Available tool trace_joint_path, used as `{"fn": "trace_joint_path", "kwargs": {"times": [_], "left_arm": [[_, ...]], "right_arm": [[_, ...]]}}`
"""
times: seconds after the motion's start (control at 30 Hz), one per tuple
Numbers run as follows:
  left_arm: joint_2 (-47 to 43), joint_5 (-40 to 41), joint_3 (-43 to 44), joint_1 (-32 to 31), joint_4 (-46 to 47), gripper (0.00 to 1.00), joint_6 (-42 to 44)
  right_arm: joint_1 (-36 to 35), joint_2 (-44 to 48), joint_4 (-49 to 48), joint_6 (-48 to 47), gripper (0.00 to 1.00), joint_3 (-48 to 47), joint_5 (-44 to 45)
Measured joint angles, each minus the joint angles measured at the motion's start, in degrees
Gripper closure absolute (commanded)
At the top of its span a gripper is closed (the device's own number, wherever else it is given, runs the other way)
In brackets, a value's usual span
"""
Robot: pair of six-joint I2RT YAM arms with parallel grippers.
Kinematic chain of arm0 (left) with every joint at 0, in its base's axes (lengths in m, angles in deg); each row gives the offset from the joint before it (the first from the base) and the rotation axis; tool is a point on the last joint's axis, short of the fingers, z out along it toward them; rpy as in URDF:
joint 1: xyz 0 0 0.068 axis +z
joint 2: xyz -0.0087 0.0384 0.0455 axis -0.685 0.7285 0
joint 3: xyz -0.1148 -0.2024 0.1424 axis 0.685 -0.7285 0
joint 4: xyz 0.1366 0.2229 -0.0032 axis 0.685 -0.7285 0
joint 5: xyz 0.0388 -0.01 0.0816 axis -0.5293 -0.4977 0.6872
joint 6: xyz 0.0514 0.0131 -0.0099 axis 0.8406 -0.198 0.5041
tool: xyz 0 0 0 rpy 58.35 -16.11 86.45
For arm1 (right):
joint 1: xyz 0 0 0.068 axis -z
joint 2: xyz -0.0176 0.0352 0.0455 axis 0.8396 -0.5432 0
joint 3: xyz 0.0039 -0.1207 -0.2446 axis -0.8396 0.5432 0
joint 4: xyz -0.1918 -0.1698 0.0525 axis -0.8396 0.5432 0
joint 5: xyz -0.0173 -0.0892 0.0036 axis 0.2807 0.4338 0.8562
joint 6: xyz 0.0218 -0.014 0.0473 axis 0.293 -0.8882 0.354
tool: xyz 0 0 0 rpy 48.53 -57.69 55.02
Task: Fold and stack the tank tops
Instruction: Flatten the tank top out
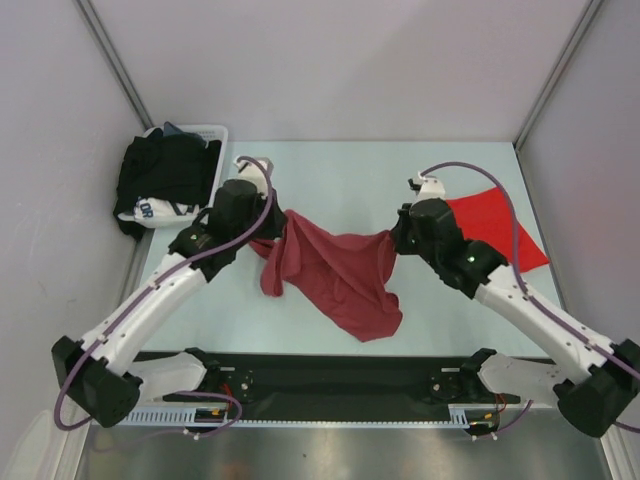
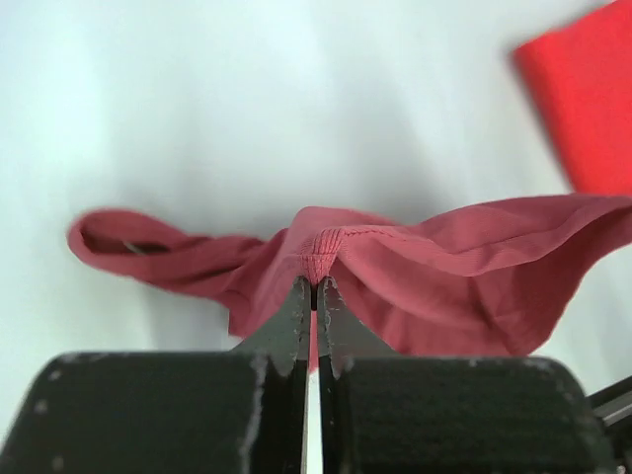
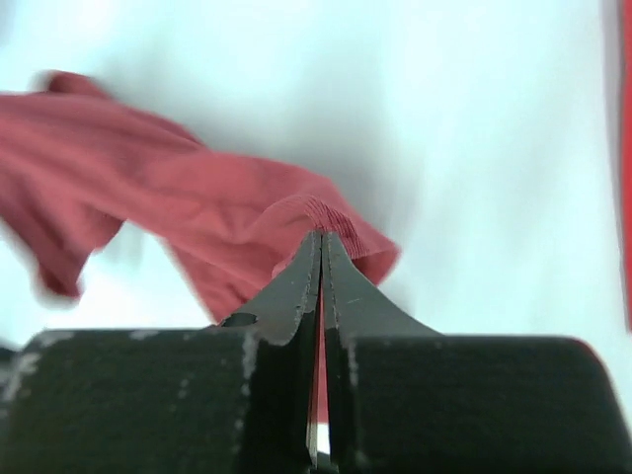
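Note:
A dusty maroon tank top (image 1: 340, 275) hangs bunched between my two arms in the middle of the table. My left gripper (image 2: 314, 283) is shut on a ribbed hem of the maroon tank top (image 2: 444, 276), with a strap loop trailing off to the left. My right gripper (image 3: 321, 235) is shut on another ribbed edge of the same maroon tank top (image 3: 197, 212). In the top view the left gripper (image 1: 270, 228) holds its left end and the right gripper (image 1: 397, 240) its right end. A bright red tank top (image 1: 495, 232) lies flat at the right, behind my right arm.
A white basket (image 1: 210, 135) at the back left holds black garments (image 1: 165, 175) and a white cloth with dark lettering (image 1: 150, 210). Grey walls close in the table on the left, back and right. A black strip runs along the near edge.

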Motion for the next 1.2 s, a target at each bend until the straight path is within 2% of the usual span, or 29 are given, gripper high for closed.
{"fn": "trace_joint_path", "kwargs": {"times": [0.2, 0.4, 0.5, 0.6, 0.7, 0.83, 0.93, 1.07, 1.2], "left_arm": [[-10.3, -1.1, 4.5, 0.1, -3.2, 1.00, 1.0], [-25.7, -4.9, 5.5, 0.1, -9.3, 1.00, 2.6], [-30.4, -6.0, 8.3, 0.1, -12.7, 1.00, 3.0], [-31.3, -6.3, 12.1, 0.1, -13.9, 1.00, 3.4], [-28.7, -6.3, 14.3, 0.1, -13.5, 1.00, 3.8], [-19.6, -6.4, 15.0, 0.1, -10.2, 1.00, 3.9], [-9.6, -6.9, 15.2, 0.1, -6.6, 1.00, 3.8], [5.2, -7.0, 13.2, 0.7, 0.4, 1.00, 3.7], [18.9, -7.2, 10.3, 3.0, 6.3, 1.00, 2.3]], "right_arm": [[-2.6, 11.8, 2.6, -2.3, 1.00, -4.5, -5.8], [-5.4, 26.4, 7.5, -3.2, 1.00, -6.8, -12.9], [-5.6, 30.8, 9.4, -3.2, 1.00, -9.7, -15.4], [-5.7, 30.9, 10.6, -3.5, 1.00, -14.8, -16.0], [-5.7, 26.7, 11.1, -4.4, 1.00, -19.3, -13.9], [-3.0, 16.2, 11.9, -5.6, 1.00, -23.5, -10.8], [5.9, 7.4, 10.3, -5.7, 1.00, -23.9, -14.2], [17.7, -4.5, 4.7, -4.9, 1.00, -19.2, -20.4], [24.4, -17.7, -1.2, -3.4, 1.00, -17.6, -25.9]]}}
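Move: Both hands already hold the dusky-red tank top by its upper edge, high over the table. The bare table it is to be laid on centres about 15 cm ahead of the left hand, 14 to its right and 20 below. From the right hand it is 15 ahead, 14 left and 18 below. The bright red tank top lies some 25 cm right of the right hand and 8 ahead; the clothes basket is roughly 32 cm left of the left hand and 24 ahead. Up and back together first: both hands swing the held tank top some 20 cm higher and 14 cm towards the bases, drawing apart slightly while the fingertips tip up. They then reverse into a fast fling forward and down over the bare table, wrists tipping down again, to end farther out than they began, the right hand most. Both grippers stay shut on the fabric. ##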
